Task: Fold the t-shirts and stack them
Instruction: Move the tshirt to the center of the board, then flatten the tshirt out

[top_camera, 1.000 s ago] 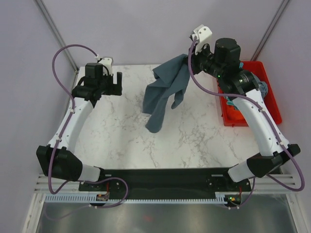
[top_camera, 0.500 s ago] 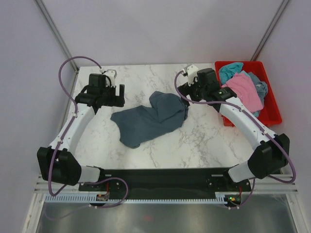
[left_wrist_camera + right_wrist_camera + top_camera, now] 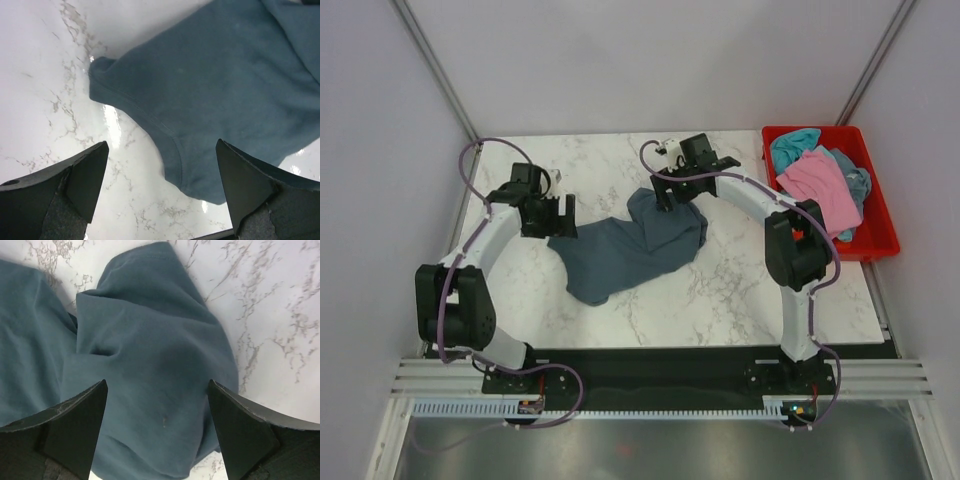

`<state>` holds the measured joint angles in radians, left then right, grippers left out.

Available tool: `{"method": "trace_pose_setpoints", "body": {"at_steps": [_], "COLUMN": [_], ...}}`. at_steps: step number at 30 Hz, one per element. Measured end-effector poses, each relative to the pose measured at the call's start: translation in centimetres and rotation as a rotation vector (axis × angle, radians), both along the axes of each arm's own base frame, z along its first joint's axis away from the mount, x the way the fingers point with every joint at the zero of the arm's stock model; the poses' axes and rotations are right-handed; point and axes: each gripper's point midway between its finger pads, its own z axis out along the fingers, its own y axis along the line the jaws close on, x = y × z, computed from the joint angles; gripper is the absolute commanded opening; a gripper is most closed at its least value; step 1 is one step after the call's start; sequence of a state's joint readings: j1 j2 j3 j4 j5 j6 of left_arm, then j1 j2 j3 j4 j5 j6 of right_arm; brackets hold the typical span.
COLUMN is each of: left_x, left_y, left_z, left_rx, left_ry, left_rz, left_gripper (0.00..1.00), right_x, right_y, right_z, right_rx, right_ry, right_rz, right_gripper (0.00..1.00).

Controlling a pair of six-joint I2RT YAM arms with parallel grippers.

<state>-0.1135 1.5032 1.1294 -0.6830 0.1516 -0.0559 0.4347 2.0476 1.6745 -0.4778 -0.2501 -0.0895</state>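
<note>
A dark slate-blue t-shirt (image 3: 625, 248) lies crumpled in the middle of the marble table. My left gripper (image 3: 558, 217) hovers open at its left edge. In the left wrist view the t-shirt's (image 3: 215, 85) hemmed edge runs between the wide-spread jaws of the left gripper (image 3: 160, 150), above the cloth. My right gripper (image 3: 666, 196) is open over the bunched far end. In the right wrist view the t-shirt's (image 3: 150, 340) folds fill the gap of the right gripper (image 3: 157, 385). A pink t-shirt (image 3: 817, 182) and a teal t-shirt (image 3: 794, 141) lie in the bin.
A red plastic bin (image 3: 883, 215) stands at the table's back right corner. Bare marble table (image 3: 720, 295) shows in front of and to the right of the blue shirt. Lilac walls close in the table on three sides.
The blue shirt hung from my shut right gripper, then dropped onto the table as the gripper opened. Both grippers have since moved in over the shirt's ends.
</note>
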Motion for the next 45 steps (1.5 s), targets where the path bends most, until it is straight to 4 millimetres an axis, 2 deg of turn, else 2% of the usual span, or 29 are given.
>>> {"method": "trace_pose_setpoints", "body": {"at_steps": [2, 3, 4, 10, 12, 13, 15, 17, 18, 19, 20, 21, 26, 28, 30, 32, 36, 38, 40, 42, 45], "left_x": [0.8, 1.1, 1.4, 3.1, 3.2, 3.2, 3.7, 4.1, 4.1, 4.0, 4.1, 4.1, 4.8, 5.2, 6.1, 7.4, 11.0, 12.1, 12.2, 11.9, 10.9], "left_y": [0.7, 0.9, 1.2, 1.3, 1.4, 1.4, 1.5, 1.5, 1.6, 1.6, 1.5, 1.3, 0.1, -0.8, -1.9, -3.3, -6.0, -6.5, -5.9, -4.2, -1.2], "left_z": [-0.3, -0.5, -0.8, -4.1, -5.5, -6.1, -7.0, -8.0, -8.4, -8.7, -8.8, -8.8, -7.9, -6.7, -4.6, -1.3, 9.2, 15.8, 21.8, 26.9, 32.6], "left_rx": [0.002, 0.002, 0.003, 0.012, 0.016, 0.019, 0.02, 0.013, 0.01, 0.005, -0.008, -0.018, -0.085, -0.136, -0.184, -0.221, -0.256, -0.257, -0.251, -0.236, -0.202], "left_ry": [0.01, 0.017, 0.028, 0.124, 0.167, 0.191, 0.219, 0.245, 0.257, 0.269, 0.276, 0.279, 0.277, 0.263, 0.224, 0.154, -0.121, -0.293, -0.443, -0.573, -0.718], "left_rz": [0.022, 0.031, 0.041, 0.049, 0.049, 0.049, 0.048, 0.051, 0.051, 0.047, 0.038, 0.032, -0.001, -0.023, -0.052, -0.092, -0.183, -0.212, -0.212, -0.186, -0.129], "left_gripper": [0.97, 0.83, 0.79, 0.75, 0.72, 0.65, 0.64, 0.5, 0.24, 0.12, 0.1, 0.02, 0.02, 0.02, 0.02, 0.02, 0.02, 0.02, 0.02, 0.02, 0.02], "right_x": [0.0, 0.0, 0.1, 0.9, 0.8, 0.8, 0.8, 0.7, 0.7, 0.6, 0.6, 0.6, 0.3, 0.1, -0.2, -0.4, -0.6, -0.5, -0.4, -0.2, -0.1], "right_y": [0.4, 0.6, 0.9, 2.1, 2.2, 2.2, 2.2, 2.1, 2.1, 2.1, 2.1, 2.0, 1.2, 0.5, -0.5, -1.6, -3.6, -4.5, -5.2, -5.6, -6.0], "right_z": [-1.0, -1.1, -0.8, 1.8, 2.3, 2.5, 2.9, 3.7, 4.2, 4.6, 5.4, 6.1, 10.2, 11.7, 13.6, 15.6, 18.9, 20.0, 20.4, 20.4, 20.0], "right_rx": [-0.002, 0.002, 0.01, 0.062, 0.069, 0.072, 0.076, 0.082, 0.085, 0.089, 0.095, 0.099, 0.109, 0.099, 0.082, 0.066, 0.039, 0.03, 0.02, 0.013, 0.002], "right_ry": [0.026, 0.033, 0.03, -0.02, -0.024, -0.025, -0.032, -0.044, -0.052, -0.06, -0.073, -0.087, -0.174, -0.215, -0.266, -0.322, -0.417, -0.449, -0.463, -0.465, -0.457], "right_rz": [0.006, 0.01, 0.013, 0.023, 0.023, 0.022, 0.021, 0.022, 0.021, 0.022, 0.022, 0.02, -0.001, -0.017, -0.037, -0.06, -0.104, -0.125, -0.142, -0.153, -0.165], "right_gripper": [0.9, 0.9, 0.9, 0.91, 0.91, 0.91, 0.91, 0.92, 0.92, 0.92, 0.92, 0.92, 0.93, 0.93, 0.93, 0.94, 0.94, 0.94, 0.94, 0.94, 0.94]}}
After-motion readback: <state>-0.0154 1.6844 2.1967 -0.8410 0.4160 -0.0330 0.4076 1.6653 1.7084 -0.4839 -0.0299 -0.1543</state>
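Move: Below the open left hand, about 4 cm ahead, 1 cm to its left and 9 cm down, lies the upper left corner of the dark t-shirt. The t-shirt's middle is some 15 cm to that hand's right, level with it fore and aft, and its crumpled right part 22 cm right and 5 cm ahead, all about 9 cm lower. From the open right hand, the left corner is roughly 20 cm left, 5 cm back and 8 cm down; the red bin is some 31 cm right and 4 cm ahead, 5 cm lower. Sinking about 9 cm and easing forward onto the t-shirt's left corner, the left hand shuts its fingers on the cloth, then sweeps it up some 40 cm, forward and first a little right, tipping the fingers well up towards forward. Meanwhile the right hand, empty and open, draws up about 20 cm off the cloth and drifts right towards the bin. ##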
